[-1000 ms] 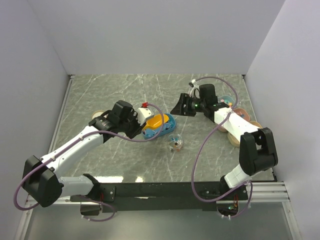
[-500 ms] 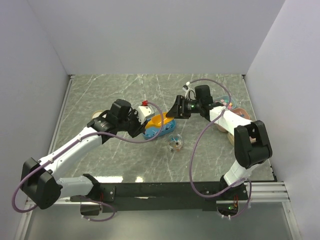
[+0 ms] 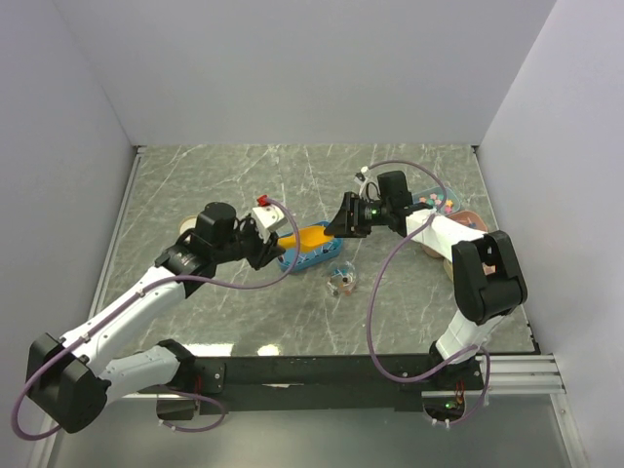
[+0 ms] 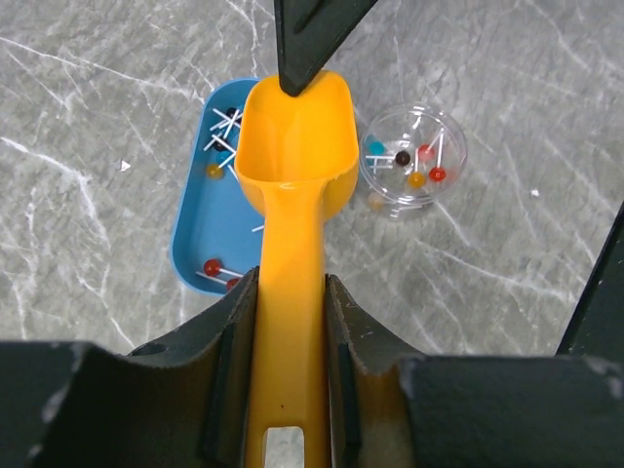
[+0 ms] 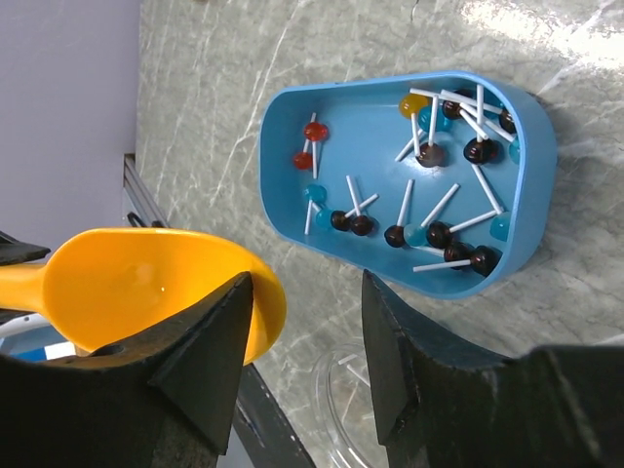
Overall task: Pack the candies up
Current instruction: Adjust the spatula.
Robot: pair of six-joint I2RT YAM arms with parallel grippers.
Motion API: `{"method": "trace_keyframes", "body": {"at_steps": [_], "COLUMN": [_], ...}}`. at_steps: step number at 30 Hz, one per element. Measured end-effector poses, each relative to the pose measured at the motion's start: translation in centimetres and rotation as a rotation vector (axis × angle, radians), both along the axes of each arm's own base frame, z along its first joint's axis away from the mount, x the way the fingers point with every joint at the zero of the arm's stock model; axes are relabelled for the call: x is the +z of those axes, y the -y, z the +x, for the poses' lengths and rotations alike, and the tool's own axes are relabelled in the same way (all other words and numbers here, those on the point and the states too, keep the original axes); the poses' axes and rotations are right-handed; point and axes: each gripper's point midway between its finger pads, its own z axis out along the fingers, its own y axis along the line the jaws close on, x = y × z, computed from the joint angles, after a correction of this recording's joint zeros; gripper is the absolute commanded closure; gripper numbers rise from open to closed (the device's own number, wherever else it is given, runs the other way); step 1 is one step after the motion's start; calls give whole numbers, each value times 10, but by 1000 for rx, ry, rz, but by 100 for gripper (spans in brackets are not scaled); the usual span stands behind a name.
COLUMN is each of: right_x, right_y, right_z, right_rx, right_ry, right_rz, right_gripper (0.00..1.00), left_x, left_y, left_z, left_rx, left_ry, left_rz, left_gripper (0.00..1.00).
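Observation:
The candies are tiny lollipops on white sticks, mostly dark and blue with some red, lying in a blue tray. My left gripper is shut on the handle of an orange scoop, whose empty bowl hangs over the tray's edge. My right gripper is partly open around the scoop's front rim, one finger at the lip. A clear cup beside the tray holds several candies.
Round tubs with other sweets stand at the right behind my right arm. Another tub shows behind my left arm. Walls close in the marble table on three sides.
My left arm has risen a little with the scoop. The right gripper has moved left onto the scoop's front rim, and its jaws have narrowed.

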Motion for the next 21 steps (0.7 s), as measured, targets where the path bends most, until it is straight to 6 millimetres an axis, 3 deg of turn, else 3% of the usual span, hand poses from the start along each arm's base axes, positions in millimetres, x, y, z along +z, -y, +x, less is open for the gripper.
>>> {"method": "trace_keyframes", "body": {"at_steps": [8,13,21], "right_x": [-12,-22,-19], "right_y": [9,22,30], "right_z": [2,12,45], "right_rx": [-25,-64,-117], "right_ry": [12,48,165], "right_rz": [-76,-185,-341], "right_gripper": [41,43,51], "left_x": [-7,-28,-79], "left_y": [-4,-23,-44], "left_z": [5,15,26], "left_rx": [37,111,185], "left_ry": [-22,-52,-169], "left_rz": [9,98,294], "left_gripper": [99,99,99]}}
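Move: The orange spatula is already in the left hand, whose fingers lie about 18 cm above the blue box; the box is roughly 10 cm ahead and 10 cm right of it, the clear jar 2 cm ahead and 18 cm right. From the right hand the spatula's bowl lies some 3 cm back and 5 cm left, nearly level; the box is 2 cm ahead, 8 cm left and 10 cm down, the jar 7 cm back and 1 cm left. The spatula, still gripped by its handle, is lowered about 8 cm by the left hand, drifting some 4.5 cm left and a little forward, and dips steeper towards the left end of the blue box. Meanwhile the right hand comes clear of the bowl's tip, sinking and shifting right, then mostly forward about 4.5 cm, its fingers tipping downward some 20 degrees and staying about half open. ##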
